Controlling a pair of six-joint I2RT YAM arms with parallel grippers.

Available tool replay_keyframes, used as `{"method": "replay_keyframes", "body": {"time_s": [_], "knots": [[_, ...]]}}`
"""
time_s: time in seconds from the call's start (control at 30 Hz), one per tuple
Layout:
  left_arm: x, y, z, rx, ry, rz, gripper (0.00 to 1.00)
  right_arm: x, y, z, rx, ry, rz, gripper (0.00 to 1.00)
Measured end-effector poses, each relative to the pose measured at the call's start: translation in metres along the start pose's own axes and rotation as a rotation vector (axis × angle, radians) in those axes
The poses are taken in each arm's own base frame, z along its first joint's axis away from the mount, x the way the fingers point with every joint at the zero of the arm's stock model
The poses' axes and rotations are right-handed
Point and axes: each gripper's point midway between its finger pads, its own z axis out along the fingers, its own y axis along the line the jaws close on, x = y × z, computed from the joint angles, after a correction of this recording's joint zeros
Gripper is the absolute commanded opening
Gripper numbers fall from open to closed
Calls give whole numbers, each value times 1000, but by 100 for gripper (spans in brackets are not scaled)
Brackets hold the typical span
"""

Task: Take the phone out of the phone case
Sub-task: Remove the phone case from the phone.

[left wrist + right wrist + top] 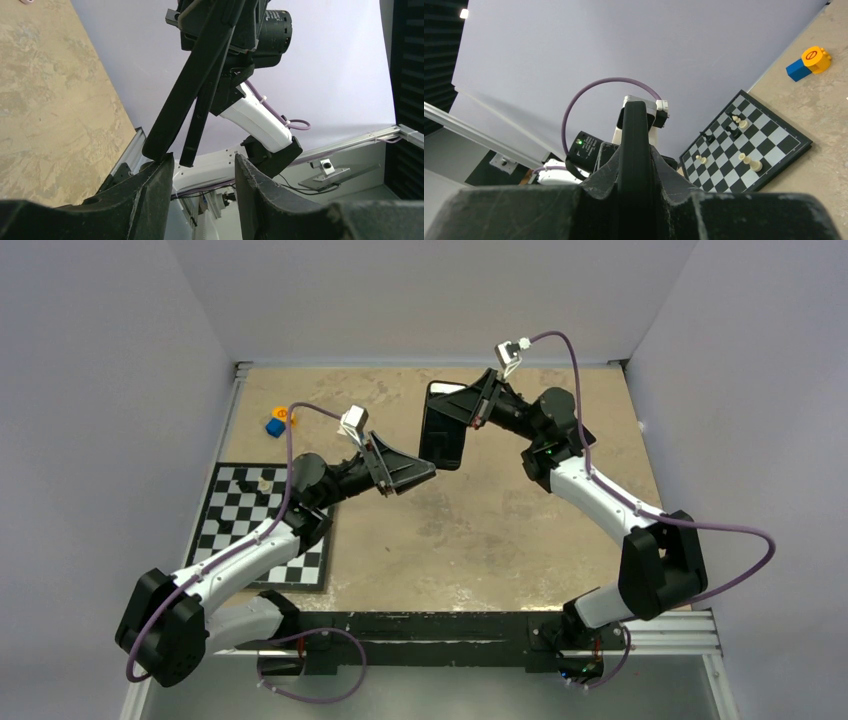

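My right gripper [480, 405] is shut on the black phone in its case [444, 430] and holds it roughly flat above the middle of the table. In the right wrist view it shows edge-on [634, 135] between my shut fingers [609, 167]. In the left wrist view it shows as two black layers, a thicker one [192, 85] and a thinner one [199, 127], spread apart at their lower ends. I cannot tell which is phone and which is case. My left gripper [425, 473] is open and empty just below them [202, 167]. Its left fingertip [162, 167] touches the thicker layer's end.
A chessboard [300, 565] with several pieces lies at the table's left, also in the right wrist view [769, 127]. A blue and orange toy block [277, 421] sits behind it, also in the right wrist view [810, 62]. The black base rail [440, 625] runs along the near edge.
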Motion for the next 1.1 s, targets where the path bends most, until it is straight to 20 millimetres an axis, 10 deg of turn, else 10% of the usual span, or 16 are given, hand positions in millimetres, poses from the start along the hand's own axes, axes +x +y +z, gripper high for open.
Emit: {"method": "replay_keyframes", "body": {"time_s": [1.1], "knots": [[-16, -2, 19, -64, 34, 221, 25, 7, 10, 2, 19, 47, -116, 0]]}}
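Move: From the left hand the cased phone's near end is about 1 cm ahead, 3 cm right and level; its middle is some 8 cm ahead and 4 cm right. A pink-edged phone lies on the table roughly 19 cm ahead, 35 cm right, a white-and-blue block about 18 cm ahead, 17 cm left, both some 28 cm lower. The right hand already pinches the far end, the cased phone's middle about 4 cm back and 1 cm right. Left hand edges about 2 cm forward, narrowing its fingers around the cased phone's near end; right keeps its pinch. ##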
